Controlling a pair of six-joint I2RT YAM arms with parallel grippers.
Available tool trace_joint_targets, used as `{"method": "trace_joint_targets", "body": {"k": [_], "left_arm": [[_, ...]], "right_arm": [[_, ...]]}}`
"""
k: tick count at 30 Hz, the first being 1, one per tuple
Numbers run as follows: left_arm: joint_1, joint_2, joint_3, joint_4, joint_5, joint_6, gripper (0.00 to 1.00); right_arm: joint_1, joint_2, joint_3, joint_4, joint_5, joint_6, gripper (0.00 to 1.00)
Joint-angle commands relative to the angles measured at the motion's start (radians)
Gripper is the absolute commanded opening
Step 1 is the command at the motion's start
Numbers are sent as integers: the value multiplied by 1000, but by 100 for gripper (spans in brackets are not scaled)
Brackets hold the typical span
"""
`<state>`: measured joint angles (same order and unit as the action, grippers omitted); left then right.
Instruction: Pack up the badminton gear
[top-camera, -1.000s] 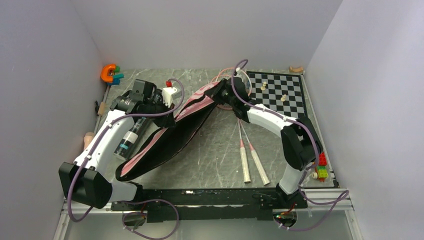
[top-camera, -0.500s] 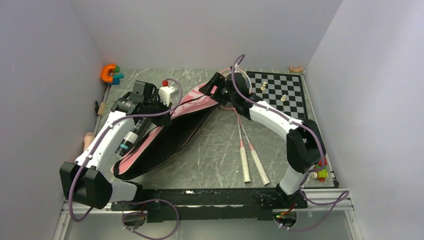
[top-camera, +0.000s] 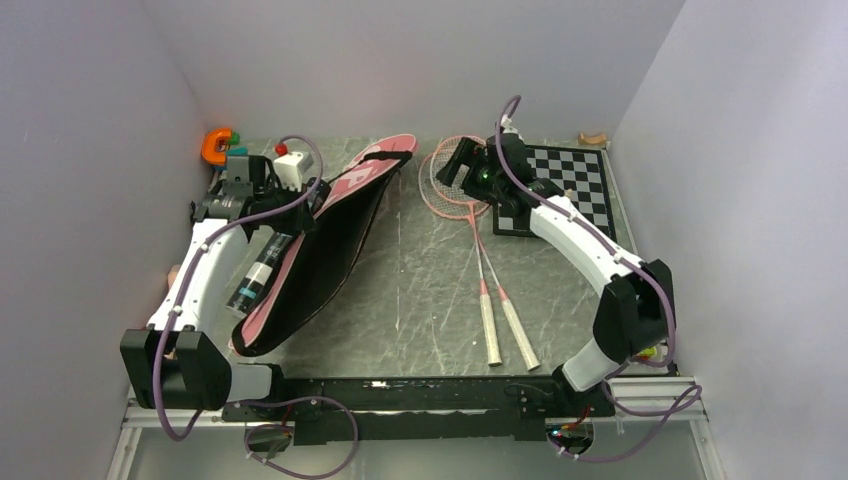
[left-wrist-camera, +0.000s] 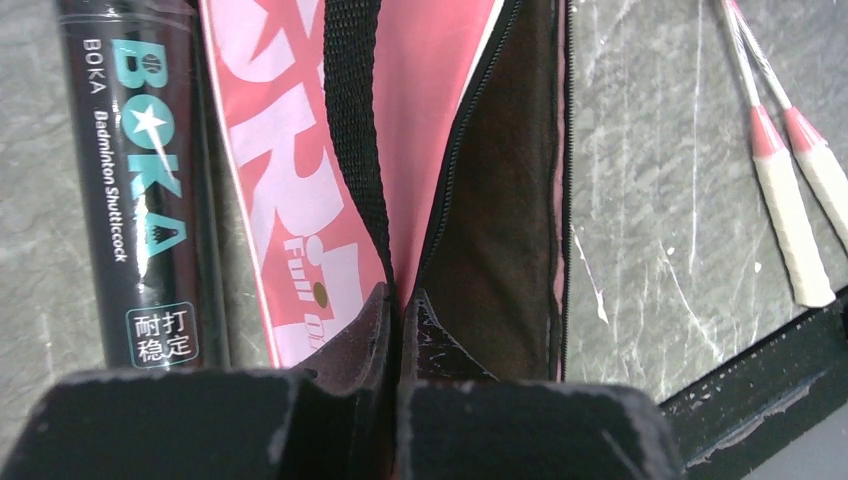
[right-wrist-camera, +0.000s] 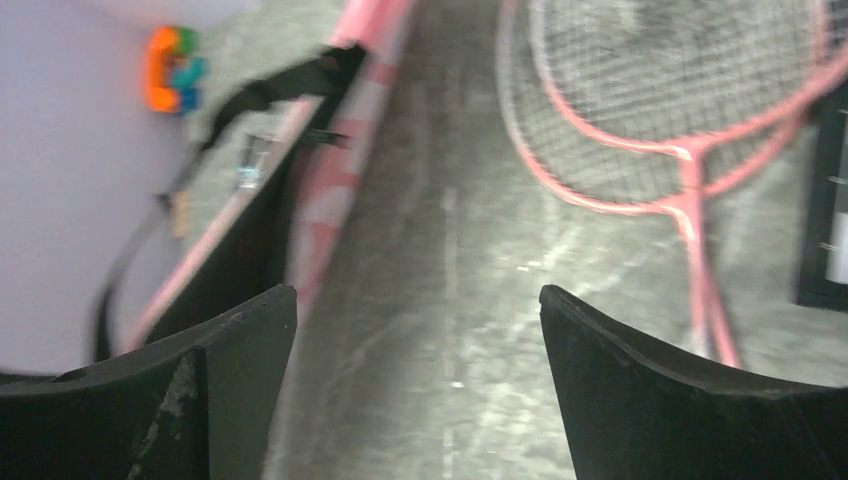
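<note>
The pink racket bag (top-camera: 345, 205) lies open on the left half of the table, its dark inside (left-wrist-camera: 500, 200) showing. My left gripper (top-camera: 300, 196) is shut on the bag's upper edge by the black strap (left-wrist-camera: 352, 120); the fabric sits pinched between the jaws (left-wrist-camera: 400, 296). The black tube (top-camera: 260, 270) lies along the bag's left side (left-wrist-camera: 140, 180). Two pink-and-white rackets (top-camera: 487, 270) lie in the middle, heads (right-wrist-camera: 650, 90) at the back. My right gripper (top-camera: 453, 168) hangs open over the racket heads with nothing between its fingers (right-wrist-camera: 420, 310).
A chessboard (top-camera: 565, 180) with pale pieces lies at the back right, next to the racket heads. An orange and teal toy (top-camera: 220, 146) sits in the back left corner. Small coloured bricks (top-camera: 646, 348) rest at the right edge. Walls stand close on three sides.
My right gripper has opened, let go of the bag's far end and pulled back right over the racket heads. The left gripper has dragged the bag's edge to the left, and the bag lies straighter.
</note>
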<state>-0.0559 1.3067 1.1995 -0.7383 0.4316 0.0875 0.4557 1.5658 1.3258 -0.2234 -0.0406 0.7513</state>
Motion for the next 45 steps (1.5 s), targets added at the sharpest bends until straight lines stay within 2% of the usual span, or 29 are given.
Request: {"method": "trace_joint_targets", "body": {"k": [1, 8, 18, 27, 31, 45], "left_arm": [[38, -8, 27, 82, 38, -32, 0], [43, -14, 25, 114, 38, -38, 0], [44, -33, -3, 137, 76, -35, 0], [42, -39, 3, 104, 102, 0, 0], [43, -44, 16, 75, 98, 24, 0], [42, -58, -15, 71, 90, 57, 0]], "right_arm": [[-6, 63, -8, -162, 156, -124, 93], [-6, 131, -131, -148, 266, -138, 79], [3, 101, -262, -104, 266, -126, 67], [25, 118, -304, -67, 254, -99, 57], [28, 140, -302, -63, 255, -96, 49], [127, 198, -275, -25, 304, -107, 40]]}}
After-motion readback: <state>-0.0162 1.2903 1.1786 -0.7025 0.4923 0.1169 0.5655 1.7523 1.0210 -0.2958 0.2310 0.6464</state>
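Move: Below and a little back from the open right hand, the left racket's shaft lies about 7 cm back, 7 cm to its right and 22 cm down. The right racket's shaft is some 3 cm farther right; the racket heads are roughly 18 cm ahead and 4 cm right of the hand, and the chessboard about 15 cm ahead and 27 cm right. From the left hand, still holding the bag, the left racket's shaft is some 34 cm right, 2 cm ahead and 19 cm down. Dropping about 22 cm in a quick swoop, the right hand goes down, right and back to the left racket's shaft just beyond its grip, tilting some 35 degrees so the fingers point steeply down. The fingers narrow to under half open, the shaft between them; at the end the hand shifts back left 2–3 cm, its right finger pushing the shaft along. ##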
